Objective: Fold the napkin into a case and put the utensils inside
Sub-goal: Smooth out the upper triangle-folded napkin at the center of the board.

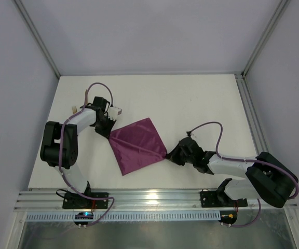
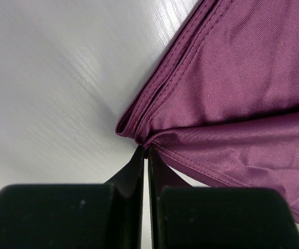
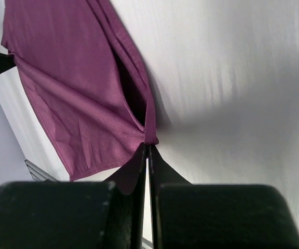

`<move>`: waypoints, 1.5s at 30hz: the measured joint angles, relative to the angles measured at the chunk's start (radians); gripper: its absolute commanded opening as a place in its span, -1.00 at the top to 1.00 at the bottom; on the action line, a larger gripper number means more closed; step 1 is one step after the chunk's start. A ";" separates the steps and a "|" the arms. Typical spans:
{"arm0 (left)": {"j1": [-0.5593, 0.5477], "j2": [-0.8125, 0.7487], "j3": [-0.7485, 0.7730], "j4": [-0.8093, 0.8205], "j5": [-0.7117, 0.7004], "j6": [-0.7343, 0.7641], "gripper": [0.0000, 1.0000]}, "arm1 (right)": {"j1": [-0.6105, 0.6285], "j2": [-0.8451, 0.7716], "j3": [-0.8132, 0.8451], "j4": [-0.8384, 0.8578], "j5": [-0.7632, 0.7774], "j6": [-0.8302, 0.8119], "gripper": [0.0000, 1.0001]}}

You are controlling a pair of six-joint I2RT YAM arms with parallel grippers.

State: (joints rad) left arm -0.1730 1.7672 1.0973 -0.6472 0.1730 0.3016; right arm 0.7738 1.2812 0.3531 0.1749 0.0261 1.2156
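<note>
The magenta-purple napkin point(image 1: 137, 146) lies on the white table point(image 1: 191, 104) as a diamond, folded into two layers. My left gripper point(image 1: 109, 136) is shut on the napkin's left corner point(image 2: 139, 136), its black fingers point(image 2: 135, 171) pinching the bunched hem. My right gripper point(image 1: 168, 156) is shut on the opposite, right corner point(image 3: 150, 136), with the napkin point(image 3: 77, 78) stretching away from it and the layers gaping slightly near the tips. The utensils are partly in view behind my left arm.
Grey walls enclose the table on three sides. An aluminium rail point(image 1: 154, 199) runs along the near edge where both arm bases are bolted. A small tan utensil end shows by the left arm.
</note>
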 measured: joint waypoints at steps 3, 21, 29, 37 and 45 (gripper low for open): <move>0.000 0.000 -0.001 0.008 -0.013 0.002 1.00 | -0.019 0.000 -0.007 0.047 -0.001 -0.049 0.84; -0.003 0.000 -0.002 0.022 -0.033 0.013 1.00 | -0.082 0.002 -0.026 0.047 0.014 -0.164 0.68; -0.003 -0.001 -0.002 0.022 -0.033 0.020 0.85 | -0.085 0.000 0.072 -0.053 0.002 -0.308 0.50; -0.003 -0.005 -0.002 0.019 -0.058 0.028 0.63 | 0.072 -0.024 0.273 -0.208 0.101 -0.504 0.11; 0.000 -0.045 -0.002 -0.009 -0.080 0.043 0.32 | 0.370 0.346 0.678 -0.240 0.102 -0.768 -0.03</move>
State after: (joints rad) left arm -0.1726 1.7226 1.0954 -0.6563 0.0929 0.3447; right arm 1.1439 1.6272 1.0306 -0.0650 0.1280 0.4473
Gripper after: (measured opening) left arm 0.319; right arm 0.500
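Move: The right fingers are pinched on the napkin's right corner. The near corner, where that hand heads next, lies about 18 cm to its left, 9 cm back and 2 cm below; the far corner is some 24 cm ahead and 6 cm left of it. The left hand has the left corner in its shut fingers; from there the near corner is about 21 cm back and 6 cm right. The right hand lets go of the right corner, easing about 3 cm forward and to the right while still low, then lifts some 9 cm and swings roughly 17 cm left over the napkin towards the near corner, fingers opening halfway and wrist turning about 40 degrees counter-clockwise. The left fingers open on the left corner, the hand edging left and barely up. ##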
